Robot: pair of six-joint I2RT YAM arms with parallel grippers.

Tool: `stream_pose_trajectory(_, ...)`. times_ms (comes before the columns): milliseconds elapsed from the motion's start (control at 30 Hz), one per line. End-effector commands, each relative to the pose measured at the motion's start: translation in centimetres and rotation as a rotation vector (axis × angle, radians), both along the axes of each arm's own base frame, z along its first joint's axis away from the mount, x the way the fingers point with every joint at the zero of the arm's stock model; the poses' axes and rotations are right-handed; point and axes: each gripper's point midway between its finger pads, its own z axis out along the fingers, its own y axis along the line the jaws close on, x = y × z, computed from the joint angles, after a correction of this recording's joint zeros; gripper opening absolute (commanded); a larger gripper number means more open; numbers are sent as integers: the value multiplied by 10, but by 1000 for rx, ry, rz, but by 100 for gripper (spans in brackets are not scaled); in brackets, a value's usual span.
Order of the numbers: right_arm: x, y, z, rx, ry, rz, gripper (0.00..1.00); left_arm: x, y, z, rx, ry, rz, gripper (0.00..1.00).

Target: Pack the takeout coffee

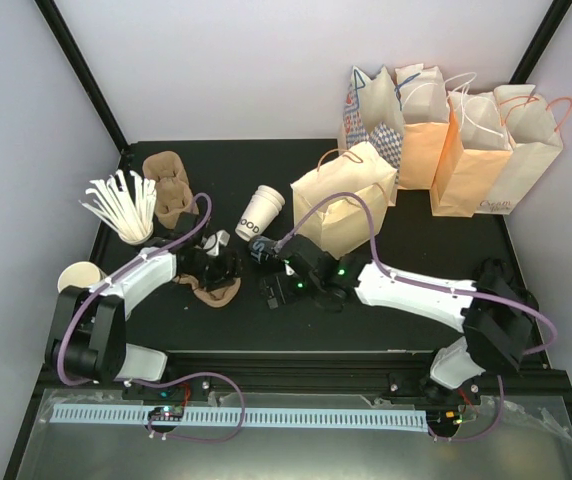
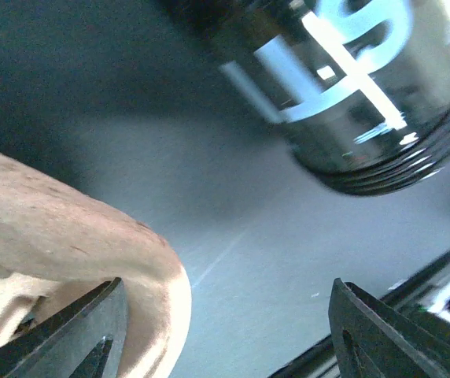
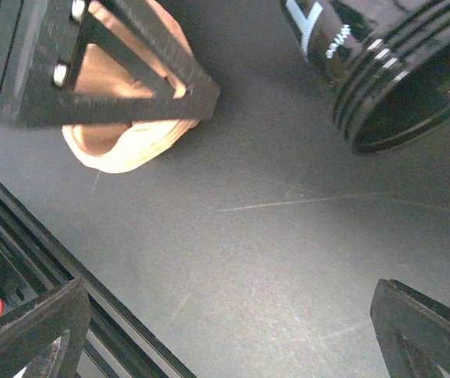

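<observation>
The takeout coffee, a white paper cup (image 1: 259, 215) with black lettering, lies tilted on the black table behind both grippers, seen only from the top camera. My left gripper (image 1: 228, 272) (image 2: 225, 335) is open and low over the table. The rim of a brown pulp cup carrier (image 2: 75, 244) (image 1: 216, 293) (image 3: 123, 146) reaches in beside its left finger. My right gripper (image 1: 269, 285) (image 3: 225, 335) is open wide over bare table, nothing between its fingers. A black cup with pale lettering (image 2: 351, 87) (image 3: 390, 71) lies on its side just ahead of both grippers.
A brown paper bag (image 1: 346, 205) stands right of the white cup, and several more bags (image 1: 466, 140) line the back right. Stacked pulp carriers (image 1: 169, 185), a cup of white stirrers (image 1: 126, 210) and a plain cream cup (image 1: 79, 277) are on the left.
</observation>
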Motion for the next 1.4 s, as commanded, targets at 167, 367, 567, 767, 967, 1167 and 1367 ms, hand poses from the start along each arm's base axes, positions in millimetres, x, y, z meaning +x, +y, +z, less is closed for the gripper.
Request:
stream_pose_trajectory(167, 15, -36, 34, 134, -112, -138, 100, 45, -55, 49, -384, -120, 3, 73)
stream_pose_trajectory(367, 14, -56, 39, 145, -137, -179, 100, 40, -26, 61, 47, -227, -183, 72)
stream_pose_trajectory(567, 18, -70, 49, 158, -180, -221, 100, 4, -11, 40, 289, -183, -399, 64)
stream_pose_trajectory(767, 22, -77, 62, 179, -223, -246, 100, -9, -18, 17, 357, -161, -485, 63)
stream_pose_trajectory(967, 23, -77, 68, 191, -235, -242, 100, -7, -19, -2, 372, -97, -493, 55)
stream_pose_trajectory(1167, 25, -81, 70, 184, -252, -247, 100, -3, -19, -8, 384, -88, -500, 39)
stream_pose_trajectory(1367, 24, -80, 67, 179, -247, -239, 100, 3, -19, -2, 397, -89, -499, 22)
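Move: The brown cup carrier's middle lies about 8 cm left of the left hand, 2 cm back and some 4 cm below, its right end close by the fingers. Its neighbour, the black cup stack, is about 6 cm ahead and 7 cm right of that hand; the white cups lie roughly 15 cm ahead and 6 cm right. From the right hand, the black cup stack lies some 9 cm ahead and 2 cm left, the carrier about 17 cm left and 3 cm ahead. The carrier's right-end rim is what the left hand comes down on: it first swings about 5 cm forward and 4 cm right while rising, then draws back and sinks, turning clockwise and levelling sideways, and its half-closing fingers straddle and pinch the rim. The right hand, still wide open, backs off rightward and up, away from the black cups. ##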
